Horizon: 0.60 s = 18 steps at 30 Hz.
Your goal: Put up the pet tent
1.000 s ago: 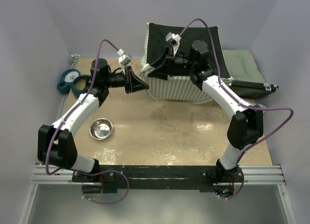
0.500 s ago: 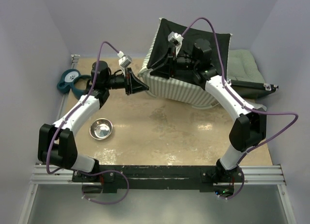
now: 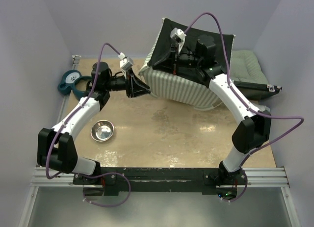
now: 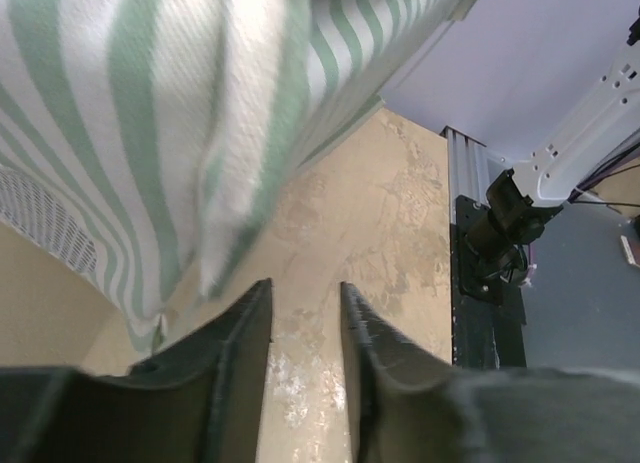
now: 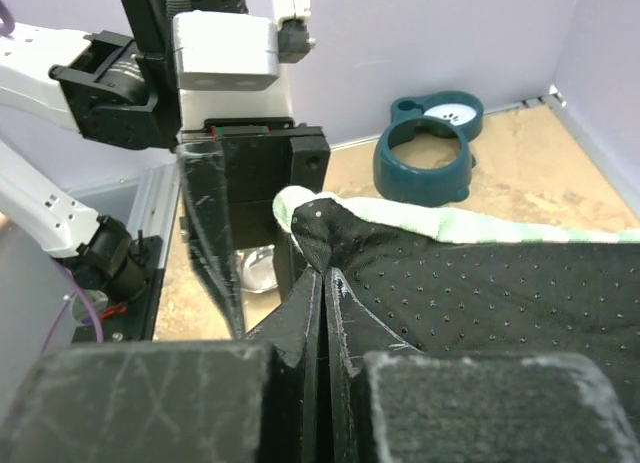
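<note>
The pet tent is a green-and-white striped fabric box with a black dotted panel facing up, tilted at the back of the table. My right gripper is shut on the panel's left corner and holds that side raised. My left gripper is open and empty just left of the tent's striped wall. In the left wrist view its fingers hover over bare table below the hanging striped fabric. In the right wrist view the left gripper's fingers stand right beside the pinched corner.
A steel bowl sits at the left front. A teal double pet dish stands at the far left. A green quilted cushion lies behind the tent at the right. Purple walls close in the back and sides.
My right gripper has lifted and swung the tent's corner up and back, tilting the black panel higher. The left gripper has edged slightly closer to the tent.
</note>
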### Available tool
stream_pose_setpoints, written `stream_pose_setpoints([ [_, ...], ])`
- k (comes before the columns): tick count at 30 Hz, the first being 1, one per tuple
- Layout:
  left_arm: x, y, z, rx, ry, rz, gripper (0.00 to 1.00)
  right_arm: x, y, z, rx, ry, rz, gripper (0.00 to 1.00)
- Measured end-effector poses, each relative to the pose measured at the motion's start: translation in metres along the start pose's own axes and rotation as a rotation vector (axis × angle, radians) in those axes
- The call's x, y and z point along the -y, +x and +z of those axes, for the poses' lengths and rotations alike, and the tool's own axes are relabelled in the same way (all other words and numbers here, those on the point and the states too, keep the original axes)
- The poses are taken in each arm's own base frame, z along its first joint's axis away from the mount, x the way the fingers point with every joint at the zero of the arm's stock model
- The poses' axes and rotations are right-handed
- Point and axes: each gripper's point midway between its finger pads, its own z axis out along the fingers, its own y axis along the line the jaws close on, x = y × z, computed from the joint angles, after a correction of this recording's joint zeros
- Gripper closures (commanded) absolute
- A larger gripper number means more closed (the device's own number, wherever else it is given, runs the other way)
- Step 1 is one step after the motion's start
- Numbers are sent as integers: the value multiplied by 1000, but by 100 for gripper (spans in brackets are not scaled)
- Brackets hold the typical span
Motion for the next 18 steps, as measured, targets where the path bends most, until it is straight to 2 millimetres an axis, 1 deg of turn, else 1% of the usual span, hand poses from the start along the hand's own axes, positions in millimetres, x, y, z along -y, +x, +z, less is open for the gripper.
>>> stream_pose_setpoints([
  [3,5,-2,-10,-3,-10,32,48,1,-8,-1,6,13,-32,100],
  [5,7,-7,-27,23,-38,69,44,1,-12,-1,8,13,-43,100],
  [6,7,-11,-40,49,-64,94,39,0,-12,-1,8,13,-45,100],
  [7,7,-15,-51,71,-89,124,37,0,-12,-1,7,11,-45,100],
  [9,7,-22,-66,111,-137,194,36,-1,-12,-1,5,5,-43,100],
  [10,9,-25,-69,126,-146,230,37,-1,-11,-1,5,4,-42,100],
  [12,13,-29,-69,154,-136,295,38,-2,-11,-1,5,-1,-41,100],
  [14,13,-33,-65,174,-113,321,39,-3,-11,-1,4,-6,-38,100],
  [16,6,-34,-59,190,-94,320,40,-5,-11,-1,2,-17,-38,100],
  [18,-2,-31,-52,191,-84,296,42,-6,-11,-2,1,-23,-38,100],
])
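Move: The tent's near-left roof corner, already pinched by the right hand, lies roughly 6 cm ahead of and 8 cm above the left hand, level sideways; from the right hand it is about 4 cm left and 1 cm up. The steel bowl sits some 18 cm left of the left hand, 11 cm back and 25 cm below; the teal ring stand about 28 cm left, 8 cm ahead and 24 cm below. Left hand opens wider, backing about 5 cm left and rising from the striped edge; right keeps its pinch. ##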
